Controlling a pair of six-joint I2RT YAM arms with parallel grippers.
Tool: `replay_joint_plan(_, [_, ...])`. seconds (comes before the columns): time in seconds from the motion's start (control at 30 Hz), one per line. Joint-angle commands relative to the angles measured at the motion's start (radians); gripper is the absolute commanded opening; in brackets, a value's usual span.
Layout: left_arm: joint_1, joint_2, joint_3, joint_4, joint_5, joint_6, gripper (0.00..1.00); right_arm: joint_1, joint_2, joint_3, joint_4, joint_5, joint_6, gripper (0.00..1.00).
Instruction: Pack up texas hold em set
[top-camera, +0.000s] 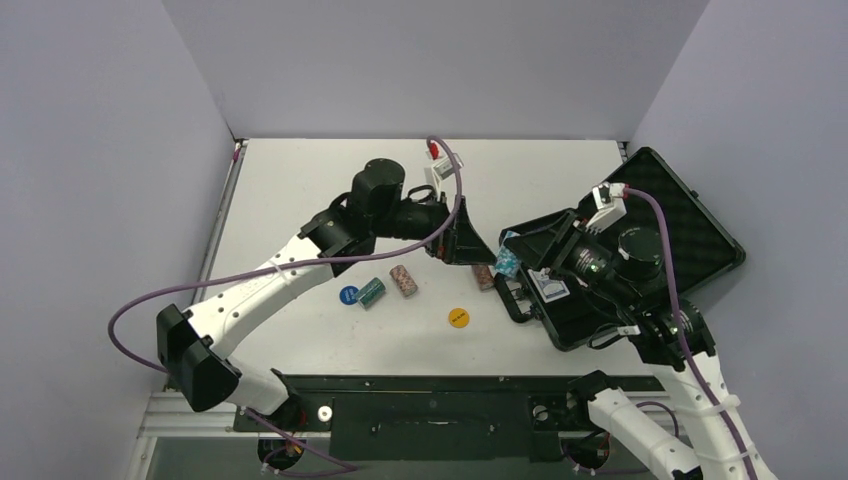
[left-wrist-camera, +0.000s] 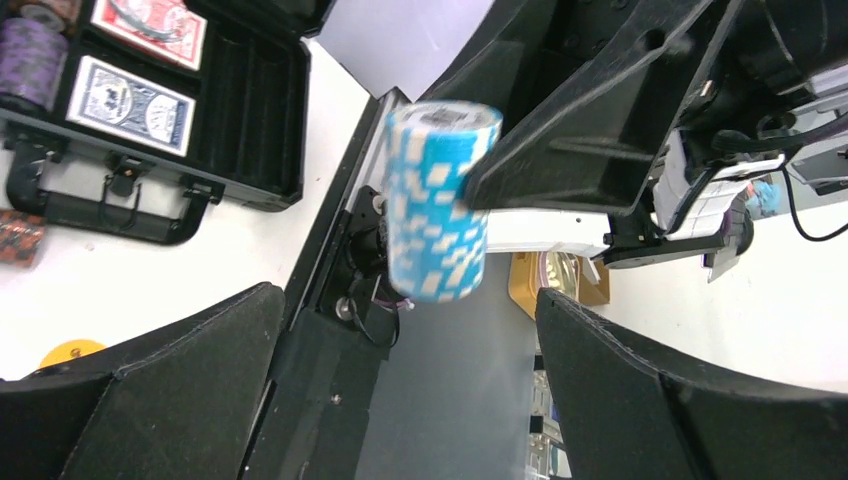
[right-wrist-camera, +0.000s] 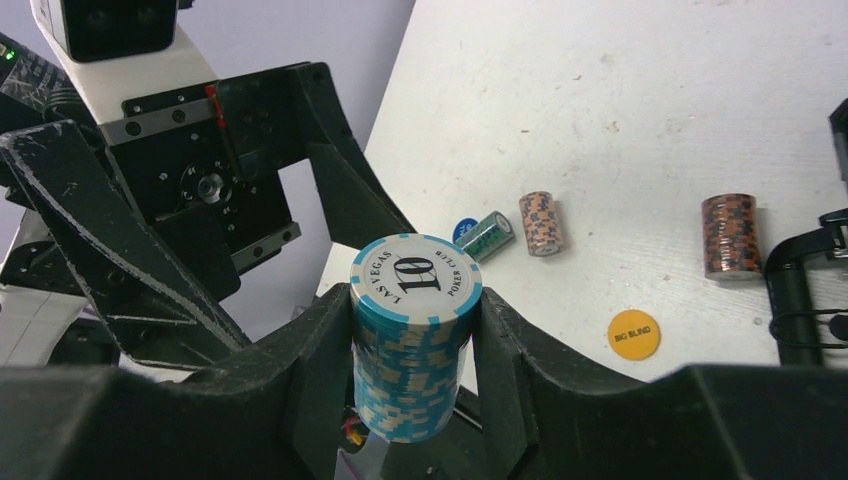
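Note:
The light-blue stack of poker chips (right-wrist-camera: 415, 340) stands upright between the fingers of my right gripper (right-wrist-camera: 417, 345), which is shut on it; its top chip reads 10. In the left wrist view the same light-blue stack (left-wrist-camera: 438, 200) hangs ahead of my left gripper (left-wrist-camera: 410, 345), whose fingers stand wide apart and touch nothing. From above, my left gripper (top-camera: 478, 250) and my right gripper (top-camera: 512, 263) meet just left of the open black case (top-camera: 690, 215). Two card decks (left-wrist-camera: 130, 105) and a purple chip stack (left-wrist-camera: 28, 60) lie in the case.
On the white table lie a green chip stack (top-camera: 372, 292), an orange stack (top-camera: 403, 281), a red-brown stack (top-camera: 484, 276) beside the case handle (left-wrist-camera: 100, 210), a blue disc (top-camera: 348, 295) and a yellow disc (top-camera: 459, 317). The case lid (top-camera: 640, 180) leans open to the far right.

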Motion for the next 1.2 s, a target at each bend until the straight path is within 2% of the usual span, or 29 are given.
replay_joint_plan(0.0, [0.043, -0.091, -0.04, -0.021, -0.031, 0.034, 0.96, 0.008, -0.013, 0.109, -0.013, 0.102, -0.029, 0.0])
replay_joint_plan(0.1, [0.09, -0.132, -0.064, -0.073, -0.076, 0.049, 0.96, 0.007, -0.016, 0.147, -0.078, 0.176, -0.042, 0.0])
replay_joint_plan(0.2, [0.156, -0.157, -0.057, -0.222, -0.17, 0.096, 0.96, 0.007, -0.019, 0.165, -0.142, 0.26, -0.044, 0.0])
replay_joint_plan(0.27, [0.196, -0.179, -0.04, -0.331, -0.299, 0.149, 0.96, 0.007, -0.028, 0.17, -0.198, 0.348, -0.035, 0.0])
replay_joint_plan(0.3, [0.208, -0.193, -0.032, -0.371, -0.426, 0.18, 0.96, 0.007, -0.038, 0.165, -0.23, 0.414, -0.024, 0.0])
replay_joint_plan(0.4, [0.282, -0.237, -0.032, -0.506, -0.677, 0.238, 0.96, 0.007, -0.062, 0.132, -0.28, 0.549, 0.024, 0.0])
replay_joint_plan(0.53, [0.326, -0.303, -0.13, -0.57, -0.947, 0.24, 0.96, 0.007, -0.072, 0.115, -0.391, 0.653, 0.082, 0.0])
replay_joint_plan(0.6, [0.327, -0.319, -0.186, -0.584, -1.014, 0.248, 0.96, 0.007, -0.063, 0.116, -0.443, 0.704, 0.107, 0.0])
replay_joint_plan(0.73, [0.326, -0.356, -0.315, -0.572, -1.07, 0.279, 0.96, 0.007, -0.05, 0.124, -0.521, 0.757, 0.144, 0.0])
replay_joint_plan(0.9, [0.309, -0.428, -0.543, -0.503, -1.068, 0.291, 0.96, 0.007, 0.001, 0.178, -0.614, 0.815, 0.168, 0.0])
replay_joint_plan(0.97, [0.307, -0.463, -0.589, -0.485, -1.08, 0.274, 0.96, 0.007, 0.024, 0.186, -0.652, 0.825, 0.182, 0.0])
replay_joint_plan(1.17, [0.29, -0.514, -0.598, -0.461, -1.172, 0.282, 0.96, 0.007, 0.027, 0.13, -0.658, 0.799, 0.257, 0.0])
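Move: The open left hand has the green chip roll about 13 cm ahead, 23 cm left and 33 cm below; the small blind disc is 5 cm left of that roll, level with it, and the peach roll 3 cm farther out and 7 cm right. From the right hand, still holding the light-blue roll, the case's empty slots lie some 8 cm ahead, 22 cm right, 32 cm below; the blue card deck about 16 ahead, 13 right. Left hand, open, swings 30 cm left and down towards the green roll; right carries light-blue roll right, down slotwards. ##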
